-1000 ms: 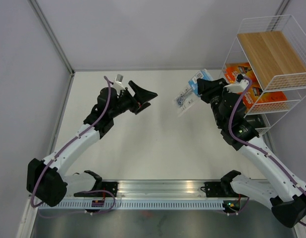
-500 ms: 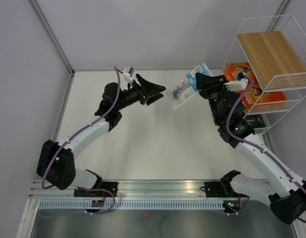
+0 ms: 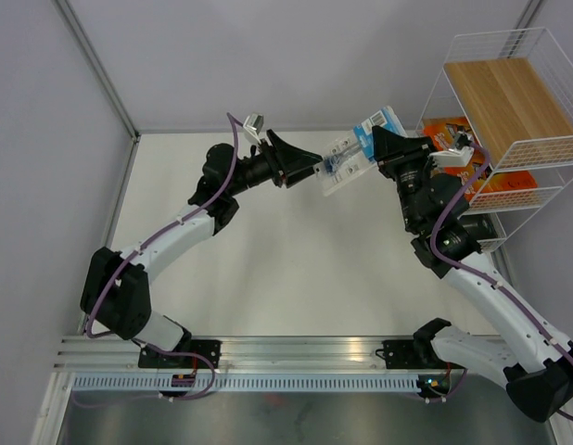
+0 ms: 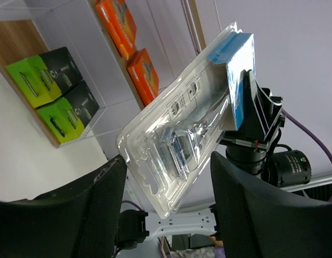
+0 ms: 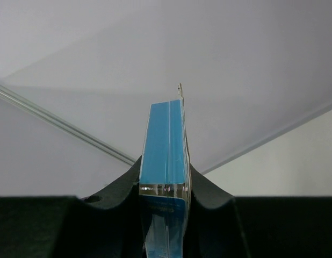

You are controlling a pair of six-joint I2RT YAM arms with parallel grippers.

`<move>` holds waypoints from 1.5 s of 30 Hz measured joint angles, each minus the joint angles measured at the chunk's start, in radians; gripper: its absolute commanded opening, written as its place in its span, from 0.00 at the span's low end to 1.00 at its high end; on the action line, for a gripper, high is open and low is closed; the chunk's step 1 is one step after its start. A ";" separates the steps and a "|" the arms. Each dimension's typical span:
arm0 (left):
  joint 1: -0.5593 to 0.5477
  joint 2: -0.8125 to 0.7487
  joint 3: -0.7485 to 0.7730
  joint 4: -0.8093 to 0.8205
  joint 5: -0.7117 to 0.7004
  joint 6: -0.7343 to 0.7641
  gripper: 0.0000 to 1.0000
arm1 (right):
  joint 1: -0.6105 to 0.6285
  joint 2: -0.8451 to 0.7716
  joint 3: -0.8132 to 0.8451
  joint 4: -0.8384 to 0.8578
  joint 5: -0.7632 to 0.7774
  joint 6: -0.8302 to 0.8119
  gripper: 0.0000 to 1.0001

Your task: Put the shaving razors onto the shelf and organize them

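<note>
A clear blister razor pack with a blue card [image 3: 350, 159] hangs in mid-air, and my right gripper [image 3: 383, 148] is shut on its blue end [image 5: 165, 156]. My left gripper [image 3: 316, 168] is open, and its two fingers straddle the clear lower end of the pack [image 4: 182, 140] with a gap on each side. The white wire shelf [image 3: 546, 56] stands at the far right. Two orange packs [image 3: 442, 135] [image 3: 505, 183] lie on its middle tier and black-and-green packs [image 4: 45, 75] [image 4: 69, 114] on the lowest one.
The shelf's top wood tier [image 3: 505, 97] is bare. The white tabletop [image 3: 286, 269] stretches below both raised arms. A grey wall and a metal corner post [image 3: 96, 69] bound the back and left. The arm bases sit on the rail [image 3: 296, 357] at the near edge.
My left arm has swung right and up until its fingers stand around the pack, and its jaws have narrowed. My right gripper has lifted the pack a little towards the back.
</note>
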 measured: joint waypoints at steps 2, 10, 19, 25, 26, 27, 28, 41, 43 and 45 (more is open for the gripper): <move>-0.011 0.027 0.021 0.013 0.007 -0.001 0.56 | -0.002 -0.008 0.000 0.013 0.000 0.002 0.01; -0.038 0.070 0.027 0.098 0.038 -0.023 0.44 | -0.002 -0.021 0.002 0.016 0.003 -0.001 0.02; -0.039 0.173 0.091 0.320 0.080 -0.169 0.02 | -0.011 -0.061 0.031 -0.004 0.058 -0.015 0.16; -0.050 0.181 0.107 0.330 0.077 -0.176 0.02 | -0.003 -0.054 0.121 -0.126 0.061 -0.058 0.38; -0.051 0.187 0.117 0.331 0.077 -0.176 0.02 | -0.003 -0.054 0.133 -0.148 0.064 -0.067 0.43; -0.051 0.194 0.130 0.331 0.077 -0.176 0.02 | -0.003 -0.054 0.142 -0.167 0.068 -0.076 0.47; -0.051 0.204 0.143 0.330 0.077 -0.176 0.02 | -0.003 -0.056 0.150 -0.192 0.074 -0.087 0.58; -0.008 0.340 0.422 0.245 0.076 -0.154 0.02 | -0.001 -0.146 0.304 -0.556 0.135 -0.266 0.98; -0.005 0.388 0.512 0.218 0.075 -0.149 0.02 | -0.001 -0.179 0.325 -0.576 0.108 -0.278 0.98; -0.007 0.441 0.607 0.196 0.076 -0.148 0.02 | -0.001 -0.188 0.370 -0.602 0.082 -0.291 0.98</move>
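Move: A little to the right of the left fingertips, in the right hand's grip, hangs the blue-carded razor pack: its middle is about 8 cm right, 2 cm ahead and 4 cm above. The top shelf board lies some 36 cm right of the left hand, 11 cm ahead, near its height; the nearer orange box is 36 cm right, 5 cm ahead, 13 cm lower. From the right hand, the receiving left gripper sits 13 cm left, 2 cm back, 7 cm lower. Easing about 3 cm right onto the razor pack's clear end, the left hand shuts its fingers on it with a slight roll, then carries it up and forward. The right hand, gripping the blue end, first rises 4 cm, then opens, dips briefly and withdraws roughly 8 cm back and 8 cm right, climbing at the end. ##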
